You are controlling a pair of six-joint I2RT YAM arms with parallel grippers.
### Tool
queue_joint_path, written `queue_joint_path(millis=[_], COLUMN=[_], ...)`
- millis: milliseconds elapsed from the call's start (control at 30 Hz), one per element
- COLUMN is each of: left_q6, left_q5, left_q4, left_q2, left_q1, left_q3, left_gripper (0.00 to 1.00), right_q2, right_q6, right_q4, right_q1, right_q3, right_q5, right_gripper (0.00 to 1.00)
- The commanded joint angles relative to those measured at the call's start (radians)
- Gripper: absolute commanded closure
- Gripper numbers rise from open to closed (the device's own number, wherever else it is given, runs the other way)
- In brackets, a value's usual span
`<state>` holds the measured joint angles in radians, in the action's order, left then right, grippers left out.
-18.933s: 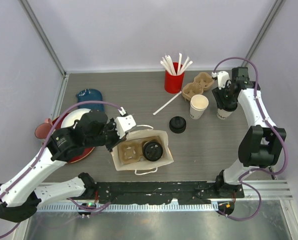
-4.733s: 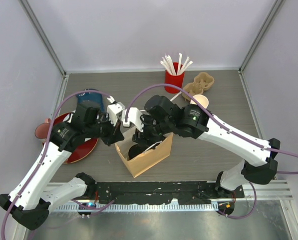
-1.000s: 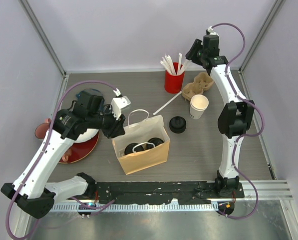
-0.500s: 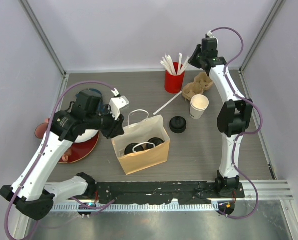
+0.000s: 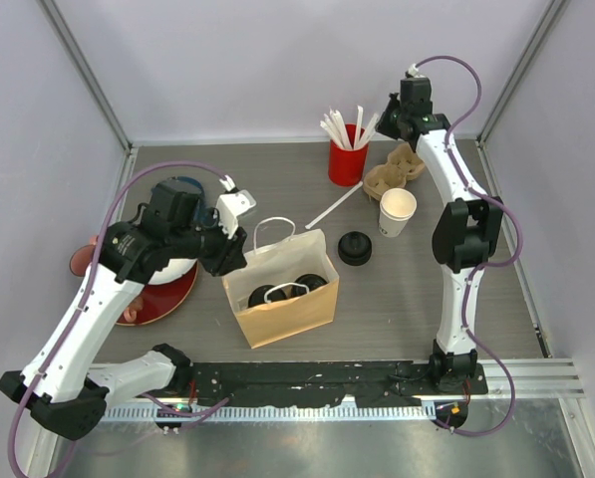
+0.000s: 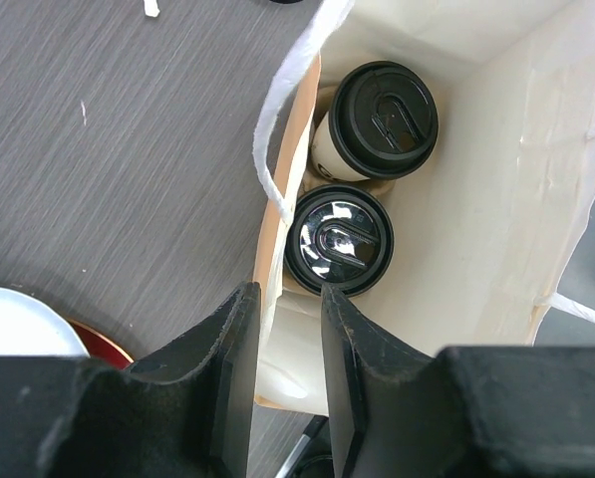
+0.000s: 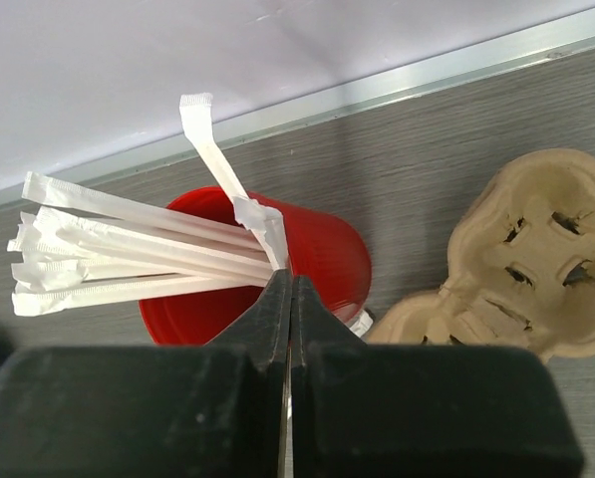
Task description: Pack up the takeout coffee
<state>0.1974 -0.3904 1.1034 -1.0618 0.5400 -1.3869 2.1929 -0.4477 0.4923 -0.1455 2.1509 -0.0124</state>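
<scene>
The takeout coffee, two white cups with black sip lids (image 6: 382, 119) (image 6: 339, 239), stands upright inside the brown paper bag (image 5: 287, 314); the top view shows the lids (image 5: 267, 296) (image 5: 310, 283). My left gripper (image 5: 232, 254) hovers at the bag's left rim. Its fingers (image 6: 285, 294) stand apart astride the rim (image 6: 267, 199), and whether they touch the paper I cannot tell. At the back, my right gripper (image 5: 382, 124) (image 7: 290, 279) is shut on a paper-wrapped straw (image 7: 262, 224) that sticks out of the red cup (image 7: 327, 249).
The red cup (image 5: 345, 164) holds several wrapped straws (image 5: 349, 124). A cardboard cup carrier (image 5: 397, 169) lies to its right. A lidless white cup (image 5: 398, 211), a stack of black lids (image 5: 354, 246) and a loose straw (image 5: 332, 209) sit mid-table. A red plate (image 5: 162, 289) lies at left.
My right gripper has shut on a straw at the red cup and moved a long way to reach it. The left arm has barely moved and the bag has stayed put.
</scene>
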Motion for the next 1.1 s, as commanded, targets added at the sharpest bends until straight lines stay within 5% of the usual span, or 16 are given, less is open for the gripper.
queue_joint_path(millis=[0,567,767,1067], left_q6=[-0.035,-0.021,-0.033,-0.035], left_q5=[0.015,0.012,0.03,0.03], left_q4=[-0.048,-0.08,-0.085,-0.097], left_q2=[0.011,0.006,0.002,0.002], left_q1=[-0.006,-0.006,-0.006,-0.006], left_q3=[-0.044,-0.058,-0.063,-0.034], left_gripper=[0.65,0.62,0.62,0.62], right_q2=[-0.087,-0.588,-0.78,-0.945], right_q6=[0.079,0.305,0.356,0.205], right_q4=[0.04,0.235,0.339,0.405], right_q1=[-0.016,-0.069,-0.068,-0.066], right_q3=[0.052,-0.036,-0.013,-0.075], right_q5=[-0.008,-0.035,-0.314,-0.788], right_gripper=[0.99,0.99,0.99,0.99])
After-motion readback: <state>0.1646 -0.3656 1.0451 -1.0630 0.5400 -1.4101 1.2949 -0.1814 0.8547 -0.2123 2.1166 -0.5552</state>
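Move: The right gripper is already shut on a straw, still in the red cup, whose middle is about 7 cm to the left, level in reach and 13 cm below. The paper bag stands roughly 43 cm back, 24 cm left and 10 cm lower. Nearer are the white cups, 16 cm back, 4 cm right, 14 cm down, and the black lids, 27 cm back, 7 cm left, 17 cm down. From the left gripper the bag's middle is some 12 cm right, level in reach, 17 cm below. Keep the right fingers pinched on the straw and draw it up out of the red cup, then sweep it back over the table towards the bag's side, about 35 cm back and 32 cm up in all. On the way tip the fingers up some 30 degrees and swing them counter-clockwise nearly 40. Let the left gripper ease a couple of centimetres up and forward at the bag's left rim. ##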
